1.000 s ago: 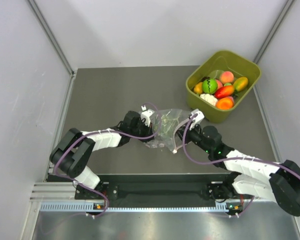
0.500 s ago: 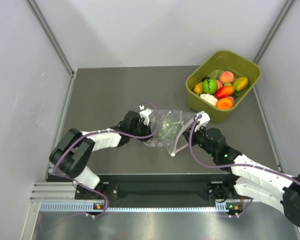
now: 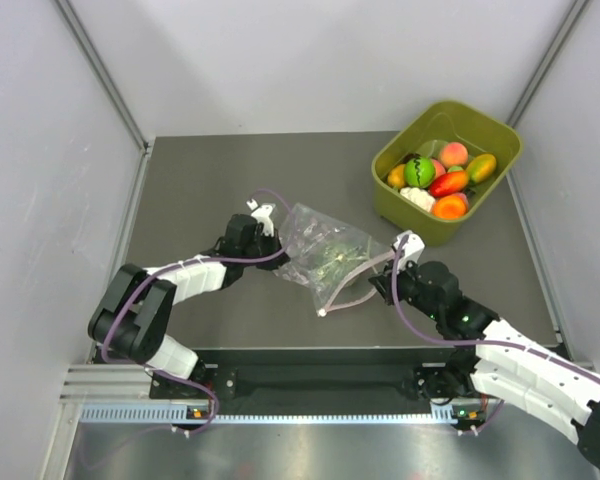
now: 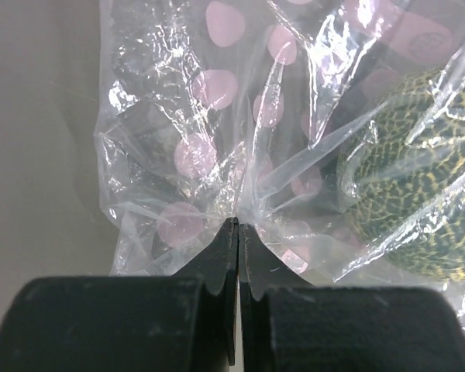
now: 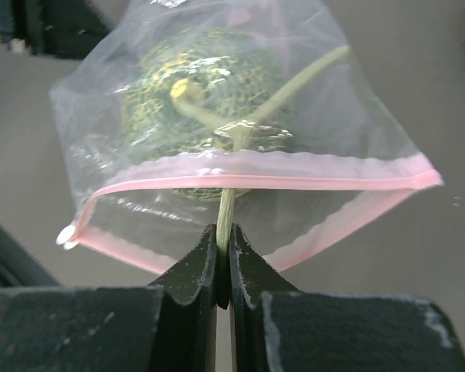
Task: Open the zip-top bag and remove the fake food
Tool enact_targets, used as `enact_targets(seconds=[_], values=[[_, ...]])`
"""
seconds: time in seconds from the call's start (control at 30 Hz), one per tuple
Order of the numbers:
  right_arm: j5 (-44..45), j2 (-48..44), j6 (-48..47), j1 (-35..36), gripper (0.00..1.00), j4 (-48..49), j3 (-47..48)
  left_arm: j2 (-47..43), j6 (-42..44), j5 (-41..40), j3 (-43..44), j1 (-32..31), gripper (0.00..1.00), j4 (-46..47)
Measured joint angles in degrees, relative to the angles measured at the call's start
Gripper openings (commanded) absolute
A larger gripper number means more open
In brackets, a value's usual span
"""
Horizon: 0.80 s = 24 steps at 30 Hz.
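Observation:
The zip-top bag (image 3: 320, 250) is clear with pink spots and a pink zip strip (image 5: 294, 182), and its mouth gapes open toward my right arm. Inside lies the fake food (image 5: 209, 85), a round green netted melon with a pale stem (image 5: 227, 208) poking out through the mouth. My right gripper (image 5: 225, 232) is shut on that stem just outside the strip. The left gripper (image 4: 238, 223) is shut on a bunched fold of the bag (image 4: 217, 155) at its closed end, with the melon (image 4: 403, 201) to its right. In the top view the bag hangs stretched between the left gripper (image 3: 276, 232) and the right gripper (image 3: 378, 283).
An olive-green tub (image 3: 500, 140) with several toy fruits stands at the back right, close behind the right arm. Grey walls close in the dark table (image 3: 210, 180) on three sides.
The right gripper shut on the stem and drew back toward the near right. The left gripper pulled the bag's closed end to the left and away, stretching the bag out.

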Motion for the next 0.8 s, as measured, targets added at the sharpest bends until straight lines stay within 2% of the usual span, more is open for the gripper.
enact_targets(seconds=[0.03,0.1,0.17,0.2,0.43,0.5,0.6,0.8], values=[[-1.2,0.1,0.0,0.1,0.0,-0.7,0.4,0.0,-0.5,0.2,0.0,0.1,0.02,0.0],[-3.2,0.4,0.0,0.6,0.0,-1.4,1.0,0.0,-1.2,0.8,0.0,0.2,0.13,0.3],[-4.8,0.9,0.0,1.4,0.0,-1.4,1.2,-1.1,-1.5,1.1,-0.3,0.0,0.35,0.5],[-5.4,1.3,0.0,1.7,0.0,-1.4,1.2,-2.3,-1.5,1.0,-0.4,-0.4,0.41,0.3],[-6.2,2.9,0.5,2.5,0.0,-0.6,1.2,-17.6,1.3,-3.0,3.6,-7.6,0.75,-5.2],[-6.2,3.1,0.5,2.5,0.0,-0.1,1.2,-21.0,2.5,-5.0,5.3,-9.4,0.8,-6.3],[-6.2,3.4,0.5,2.5,0.0,0.5,1.2,-24.3,5.2,-8.1,5.9,-13.1,0.82,-7.1],[-6.6,3.4,0.7,2.5,0.0,0.6,1.2,-21.6,10.9,-11.3,5.9,-24.6,0.84,-8.7]])
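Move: The netted melon in the clear bag lies about 12 cm to the left hand's right, level with it fore and aft and at roughly its height. The zip mouth's near corner, with the white slider, is some 9 cm right of the left hand, 11 cm back and slightly lower. From the right hand the melon is about 7 cm ahead, 8 cm left and 5 cm below; that corner is 12 cm left, 5 cm back and 8 cm below. The bag's closed end comes free as the left fingers open wide. That hand climbs some 17 cm, drifting back and right, then swings farther that way across the bag's near side, sinking a little at the end, its wrist tipping up about 25 degrees and turning clockwise. The right hand, still pinching the melon's stem at the mouth, eases about 3 cm left and back. ##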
